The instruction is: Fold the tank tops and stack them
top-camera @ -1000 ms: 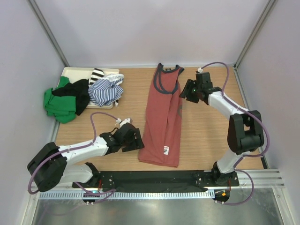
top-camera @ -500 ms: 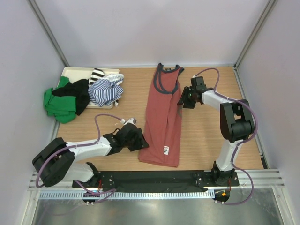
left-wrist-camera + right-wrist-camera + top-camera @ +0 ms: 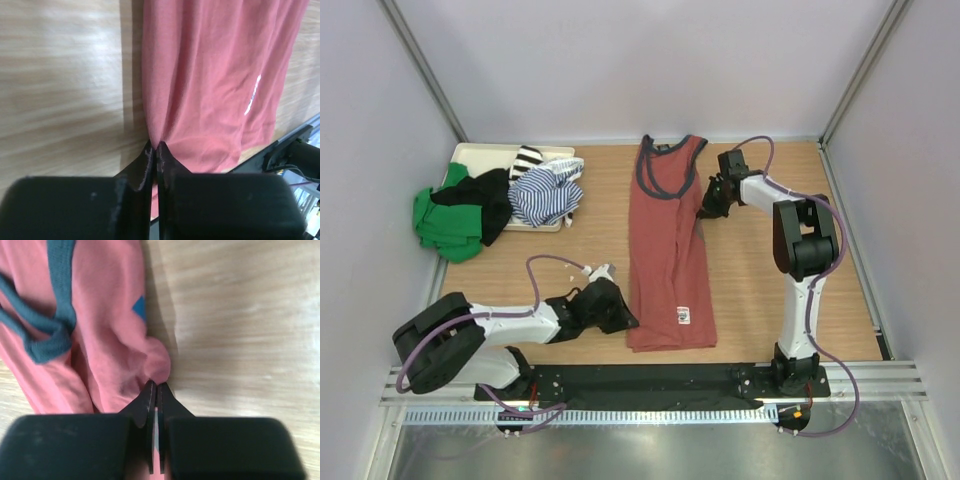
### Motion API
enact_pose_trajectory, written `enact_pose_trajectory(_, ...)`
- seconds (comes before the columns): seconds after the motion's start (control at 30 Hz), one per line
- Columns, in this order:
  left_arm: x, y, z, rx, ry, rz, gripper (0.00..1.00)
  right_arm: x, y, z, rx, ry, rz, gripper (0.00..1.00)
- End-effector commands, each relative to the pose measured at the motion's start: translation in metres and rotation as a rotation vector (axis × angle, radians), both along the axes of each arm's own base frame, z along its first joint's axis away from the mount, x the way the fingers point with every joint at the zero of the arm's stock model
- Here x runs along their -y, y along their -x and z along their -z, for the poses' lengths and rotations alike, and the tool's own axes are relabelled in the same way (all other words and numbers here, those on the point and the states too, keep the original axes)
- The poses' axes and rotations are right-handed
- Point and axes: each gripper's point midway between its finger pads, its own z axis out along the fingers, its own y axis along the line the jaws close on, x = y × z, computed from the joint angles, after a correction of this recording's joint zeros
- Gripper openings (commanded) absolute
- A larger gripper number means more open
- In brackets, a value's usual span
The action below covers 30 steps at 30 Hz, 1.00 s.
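Note:
The brick-red tank top (image 3: 665,250) with dark grey trim lies lengthwise in the middle of the table, neck toward the far wall. My left gripper (image 3: 628,320) sits at its lower left edge, shut on a pinch of the red cloth (image 3: 210,75); in the left wrist view its tips (image 3: 155,146) meet on the hem. My right gripper (image 3: 704,208) is at the upper right edge below the armhole, shut on a small fold of the cloth (image 3: 110,340), tips (image 3: 156,386) together. A navy-and-white striped tank top (image 3: 546,194) rests on the pile at the far left.
A cream tray (image 3: 470,150) at the far left holds a pile with a green garment (image 3: 445,222), a black one (image 3: 485,195) and a black-and-white striped piece (image 3: 527,158). A black rail (image 3: 650,380) runs along the near edge. Walls close in on three sides.
Both grippers moved in to the red tank top's edges and closed on the cloth. The top now lies straighter, its lower hem shifted right and its neck shifted left.

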Motion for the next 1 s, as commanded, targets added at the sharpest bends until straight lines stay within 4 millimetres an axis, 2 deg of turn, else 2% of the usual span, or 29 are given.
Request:
enact_pose_trajectory(0.0,-0.008,0.017,0.019,-0.022,-0.034,-0.044,0.05,0.010,-0.020,-0.008,0.016,0.043,0.019,0.07)
enact_pose_trajectory(0.07,-0.008,0.016,0.021,-0.020,-0.036,-0.054,0.19,0.008,-0.013,-0.011,0.015,0.033,0.003,0.17)
enact_pose_trajectory(0.1,-0.008,0.016,0.020,-0.018,-0.037,-0.053,0.29,0.009,-0.004,-0.019,0.037,0.027,0.002,0.30)
enact_pose_trajectory(0.17,-0.009,0.015,0.018,-0.008,-0.037,-0.051,0.35,0.013,0.010,-0.027,0.057,0.036,0.005,0.39)
enact_pose_trajectory(0.2,-0.009,0.014,0.014,0.001,-0.028,-0.051,0.37,0.019,0.029,-0.017,0.034,0.050,0.006,0.43)
enact_pose_trajectory(0.23,-0.008,0.013,0.011,0.009,-0.028,-0.051,0.39,0.020,0.035,-0.039,0.087,0.044,0.008,0.46)
enact_pose_trajectory(0.27,-0.012,0.014,0.012,0.006,-0.045,-0.046,0.40,0.021,0.045,-0.042,0.094,0.046,0.005,0.50)
enact_pose_trajectory(0.3,-0.012,0.014,0.009,0.013,-0.042,-0.041,0.42,0.025,0.069,-0.028,0.054,0.064,-0.002,0.53)
enact_pose_trajectory(0.33,-0.011,0.014,0.004,0.019,-0.033,-0.038,0.43,0.028,0.077,-0.048,0.103,0.059,0.004,0.54)
enact_pose_trajectory(0.37,-0.012,0.016,0.004,0.019,-0.035,-0.031,0.44,0.026,0.090,-0.048,0.104,0.067,-0.004,0.56)
enact_pose_trajectory(0.4,-0.011,0.018,0.001,0.017,-0.025,-0.021,0.45,0.028,0.115,-0.035,0.064,0.074,-0.007,0.56)
enact_pose_trajectory(0.43,-0.010,0.018,-0.002,0.021,-0.013,-0.016,0.45,0.028,0.127,-0.034,0.057,0.079,-0.003,0.56)
enact_pose_trajectory(0.47,-0.010,0.020,-0.003,0.020,-0.012,-0.010,0.45,0.027,0.139,-0.043,0.079,0.079,0.002,0.56)
enact_pose_trajectory(0.5,-0.009,0.024,-0.003,0.020,-0.012,0.002,0.45,0.029,0.165,-0.028,0.018,0.113,-0.004,0.55)
enact_pose_trajectory(0.57,-0.005,0.031,-0.005,0.018,-0.009,0.015,0.46,0.025,0.189,-0.029,0.005,0.106,-0.005,0.50)
enact_pose_trajectory(0.6,-0.004,0.034,-0.005,0.015,-0.010,0.019,0.46,0.021,0.214,-0.016,-0.039,0.120,-0.040,0.50)
enact_pose_trajectory(0.67,-0.003,0.036,-0.004,0.019,-0.014,0.018,0.46,0.018,0.233,-0.014,-0.041,0.122,-0.031,0.51)
enact_pose_trajectory(0.7,-0.001,0.041,-0.004,0.018,-0.014,0.025,0.47,0.013,0.251,-0.013,-0.023,0.123,-0.056,0.52)
enact_pose_trajectory(0.77,0.001,0.042,-0.005,0.028,-0.015,0.025,0.49,0.007,0.269,-0.011,-0.032,0.093,-0.048,0.52)
enact_pose_trajectory(0.87,0.002,0.047,-0.006,0.033,-0.011,0.031,0.53,0.016,0.298,-0.002,-0.021,0.133,-0.020,0.55)
enact_pose_trajectory(0.97,0.002,0.048,-0.006,0.035,-0.011,0.029,0.55,0.015,0.307,-0.008,0.014,0.108,0.000,0.55)
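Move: The right gripper still pinches the tank top's right edge. The hem's right corner is its goal, roughly 37 cm back and 2 cm right; the white label is about 29 cm back and 5 cm left, the trimmed neckline 5 cm ahead and 7 cm left. From the left gripper, still shut on the left edge, the hem's left corner lies about 8 cm back and 2 cm left, the label 2 cm ahead and 11 cm right. Everything is 1 to 2 cm lower. Open both grippers to about half so the tank top's side edges come free. Sweep the right one back about 30 cm beside the folded body, rising some 3 cm midway and sinking again, to straddle the hem's right corner. Ease the left one back about 5 cm and slightly right to bring its open fingers to the hem's left corner. ##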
